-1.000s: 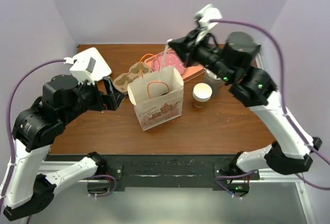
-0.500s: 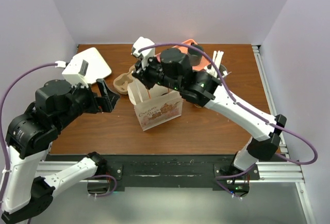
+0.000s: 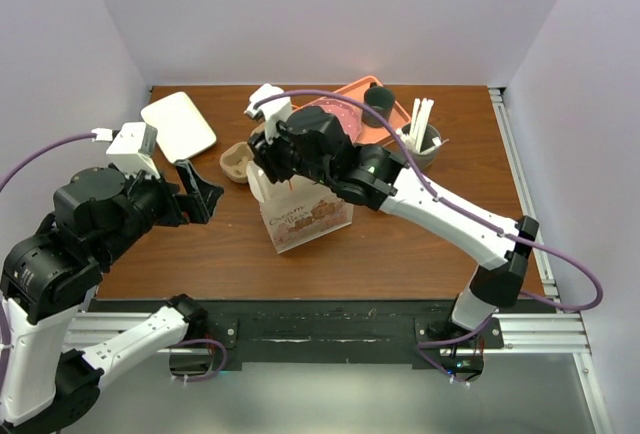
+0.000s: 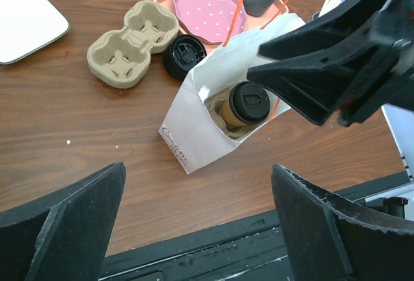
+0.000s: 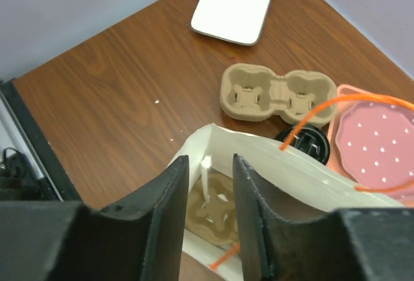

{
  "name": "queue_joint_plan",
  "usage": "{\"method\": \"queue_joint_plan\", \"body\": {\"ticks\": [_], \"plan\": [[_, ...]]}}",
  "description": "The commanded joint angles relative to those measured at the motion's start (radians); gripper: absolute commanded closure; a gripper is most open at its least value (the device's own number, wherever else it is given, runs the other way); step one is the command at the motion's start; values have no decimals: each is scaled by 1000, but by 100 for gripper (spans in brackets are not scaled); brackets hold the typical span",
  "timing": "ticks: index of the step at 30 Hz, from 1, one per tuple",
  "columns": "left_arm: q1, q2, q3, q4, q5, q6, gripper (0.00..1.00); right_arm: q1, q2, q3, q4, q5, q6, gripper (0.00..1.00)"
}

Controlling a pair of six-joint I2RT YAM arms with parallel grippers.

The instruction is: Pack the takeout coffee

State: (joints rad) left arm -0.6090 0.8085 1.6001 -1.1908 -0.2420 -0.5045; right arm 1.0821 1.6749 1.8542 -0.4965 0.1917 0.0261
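The takeout coffee [image 4: 250, 103], a brown cup with a black sip lid, stands inside the white paper bag [image 4: 194, 122] with orange handles, mid-table [image 3: 305, 216]. My right gripper [image 5: 210, 168] hovers over the bag's open left end [image 3: 262, 170]. Its jaws stand apart, and a thin white stick [image 5: 206, 179] stands loose between them, its lower end in the bag on a brown insert [image 5: 217, 216]. The cup is hidden in the right wrist view. My left gripper [image 4: 197, 168] is open and empty, up to the left of the bag [image 3: 195, 194].
A brown two-cup carrier [image 4: 132, 40] and a loose black lid [image 4: 184, 54] lie behind the bag. An orange tray [image 3: 385, 129] holds a pink dotted plate [image 4: 210, 9] and a dark mug [image 3: 378, 101]. A grey cup with white sticks [image 3: 420, 141] stands at the right. A white tray [image 3: 178, 124] lies far left.
My right arm swung from the back right to over the bag, bringing the white stick. Its jaws have parted and the stick stands free. My left arm drew back a little.
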Motion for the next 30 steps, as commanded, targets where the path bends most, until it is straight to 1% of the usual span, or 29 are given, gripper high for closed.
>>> {"method": "queue_joint_plan", "body": {"ticks": [1,2,4,5,6,7,8,9,10,11,13,14,17,19,22,25,30], "plan": [[-3,11,-2,68,19,30,0,4,-66,134,-84,112,113,50],[-3,11,0,75,27,35,0,4,-75,161,-106,112,136,41],[-1,15,12,106,62,50,0,6,-118,183,-183,104,208,32],[-3,17,18,120,78,55,0,6,-135,203,-210,107,242,23],[-3,20,23,132,93,69,0,6,-156,201,-233,114,309,2],[-2,20,33,166,134,78,0,4,-211,192,-267,135,343,1],[-1,20,34,183,151,83,0,4,-242,157,-280,149,410,1],[-1,15,34,198,164,84,0,4,-274,134,-287,159,441,1],[-1,12,20,235,193,83,0,4,-355,75,-284,181,472,1],[-3,6,9,256,208,81,0,4,-389,45,-286,199,547,1],[-2,-15,-26,311,237,66,0,4,-492,-34,-293,230,609,1],[-1,-20,-40,332,268,58,0,4,-524,-58,-301,242,665,1],[-3,-55,-97,402,320,20,0,6,-599,-119,-356,276,754,1],[-1,-71,-136,444,336,-25,0,4,-613,-118,-422,293,782,1],[-3,-106,-199,496,357,-60,0,4,-641,-125,-464,324,793,1],[-3,-130,-247,531,360,-81,0,4,-685,-159,-452,339,778,1],[-1,-146,-279,554,349,-117,0,6,-751,-204,-427,367,746,1]]}}
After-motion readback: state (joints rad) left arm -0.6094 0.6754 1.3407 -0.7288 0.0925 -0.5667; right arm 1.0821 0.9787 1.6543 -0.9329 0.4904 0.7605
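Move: The bag's middle is some 14 cm below the right hand, about 9 cm to its right and 5 cm ahead, with that hand just over the bag's left end. From the same hand, the black lid sits about 14 cm ahead and 5 cm right, the spare cup carrier about 23 cm ahead and 7 cm left, and the paper cups about 12 cm ahead and 28 cm right. From the left hand, the bag's middle is roughly 16 cm ahead, 19 cm right and 17 cm below. Its fingers already partly parted above the straw, the right hand opens them wide while it backs out from over the bag's left end, swinging about 23 cm right and 9 cm back as it rises some 13 cm and then sinks again by about 5 cm, rolling left side up by about 35 degrees, turning clockwise and tipping its fingers down. Meanwhile the open, empty left hand goes about 7 cm right, narrowing the sideways gap to the bag's left side, and lifts some 4 cm, turning roughly 20 degrees clockwise and rolling right side up, to finish beside the bag's rim. ##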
